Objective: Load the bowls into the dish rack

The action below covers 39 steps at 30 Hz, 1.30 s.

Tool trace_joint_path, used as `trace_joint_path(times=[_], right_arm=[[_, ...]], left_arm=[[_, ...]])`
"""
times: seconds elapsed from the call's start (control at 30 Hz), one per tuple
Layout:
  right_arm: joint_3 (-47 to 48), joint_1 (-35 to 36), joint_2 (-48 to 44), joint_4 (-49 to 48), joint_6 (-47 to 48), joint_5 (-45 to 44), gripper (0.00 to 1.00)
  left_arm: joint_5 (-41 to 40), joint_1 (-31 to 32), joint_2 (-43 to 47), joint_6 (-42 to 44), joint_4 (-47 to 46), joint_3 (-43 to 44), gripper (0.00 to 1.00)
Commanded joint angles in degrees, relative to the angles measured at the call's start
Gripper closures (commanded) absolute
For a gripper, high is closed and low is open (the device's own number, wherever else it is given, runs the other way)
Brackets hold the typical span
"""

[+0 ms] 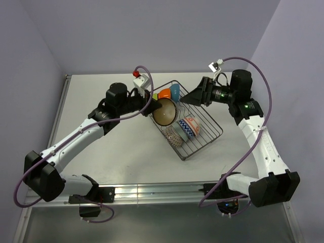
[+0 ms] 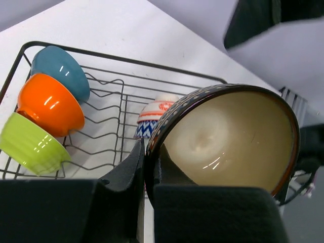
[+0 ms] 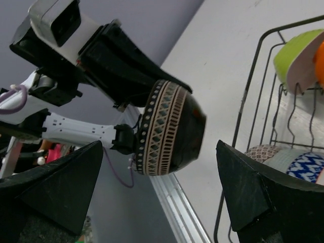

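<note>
My left gripper (image 1: 155,105) is shut on the rim of the dark brown patterned bowl (image 1: 166,112), held tilted on edge over the left part of the dish rack (image 1: 212,135). In the left wrist view the fingers (image 2: 136,157) pinch its rim, cream inside (image 2: 233,136) showing. Lime green (image 2: 30,144), orange (image 2: 48,104) and blue (image 2: 58,68) bowls stand in a row in the rack (image 2: 126,59). A red-orange and blue zigzag bowl (image 1: 190,126) and a grey-brown patterned bowl (image 1: 172,135) lie in it. My right gripper (image 1: 190,96) is open and empty, facing the held bowl (image 3: 169,126).
The rack sits askew mid-table. A white and red camera block (image 1: 140,78) and purple cables (image 1: 255,68) rise over the back. The metal rail (image 1: 152,191) runs along the near edge. Lavender-grey walls stand left and right.
</note>
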State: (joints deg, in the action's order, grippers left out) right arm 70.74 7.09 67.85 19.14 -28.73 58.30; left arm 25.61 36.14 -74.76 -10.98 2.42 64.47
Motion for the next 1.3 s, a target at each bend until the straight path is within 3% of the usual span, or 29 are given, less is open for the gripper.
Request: trace_joint_path(times=[0.0,0.4,0.77,1.03,1.13,1.17,1.23,1.27], right_arm=[[-2.09,1.43,-1.67,-5.86,-6.85,1.99,0.0],[-6.93,3.8,-1.32,-9.29,-13.01,-1.17,0.0],[-8.95,5.56,-0.53,-13.07,-16.7,2.25,0.0],[-9.74,6.79,0.61,-15.1,-18.82,4.1,0.11],[-9.66,7.41,0.96,-13.6,-17.59,4.01,0.25],[-9.48,7.41,0.96,-12.99,-17.07,4.01,0.36],[-9.04,7.41,1.31,-12.02,-16.27,3.84,0.5],[-8.69,7.41,1.32,-11.84,-16.1,3.92,0.66]], left_arm=[[0.67,-0.11,-1.0,-7.64,-10.58,3.82,1.0],[3.4,-0.81,-2.67,-13.88,-15.68,4.0,1.0],[4.54,-1.34,-3.81,-15.74,-16.92,4.35,1.0],[3.93,-1.42,-4.43,-15.38,-16.04,5.05,1.0],[4.01,-1.42,-4.51,-15.3,-15.78,5.05,1.0],[4.19,-1.42,-4.43,-15.21,-15.69,4.97,1.0],[4.1,-1.42,-4.25,-15.03,-15.6,4.79,1.0],[4.28,-1.42,-4.25,-14.95,-15.51,4.7,1.0]])
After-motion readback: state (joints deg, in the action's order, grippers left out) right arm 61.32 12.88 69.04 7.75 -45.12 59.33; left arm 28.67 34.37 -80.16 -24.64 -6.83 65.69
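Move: The left hand holds the black patterned bowl by its rim, the bowl's middle some 4 cm to its right and 3 cm back. The right gripper waits open about 12 cm right, 1 cm ahead and 5 cm higher. From the right hand that bowl lies roughly 9 cm left, 3 cm back and 4 cm below. Far below it in the rack, some 29 cm down, stand the blue bowl, 14 cm ahead and 5 cm left, and the striped bowl, 2 cm back and 1 cm left. The right fingers come to straddle the held bowl's near side and close on it, from wide open to about three-quarters, after easing about 3.5 cm left, 3 cm down and slightly back with the hand tipping some 15 degrees. The left hand keeps its rim pinch, offering the bowl about 2 cm forward and 2 cm right, a little up, rolling roughly 10 degrees. ##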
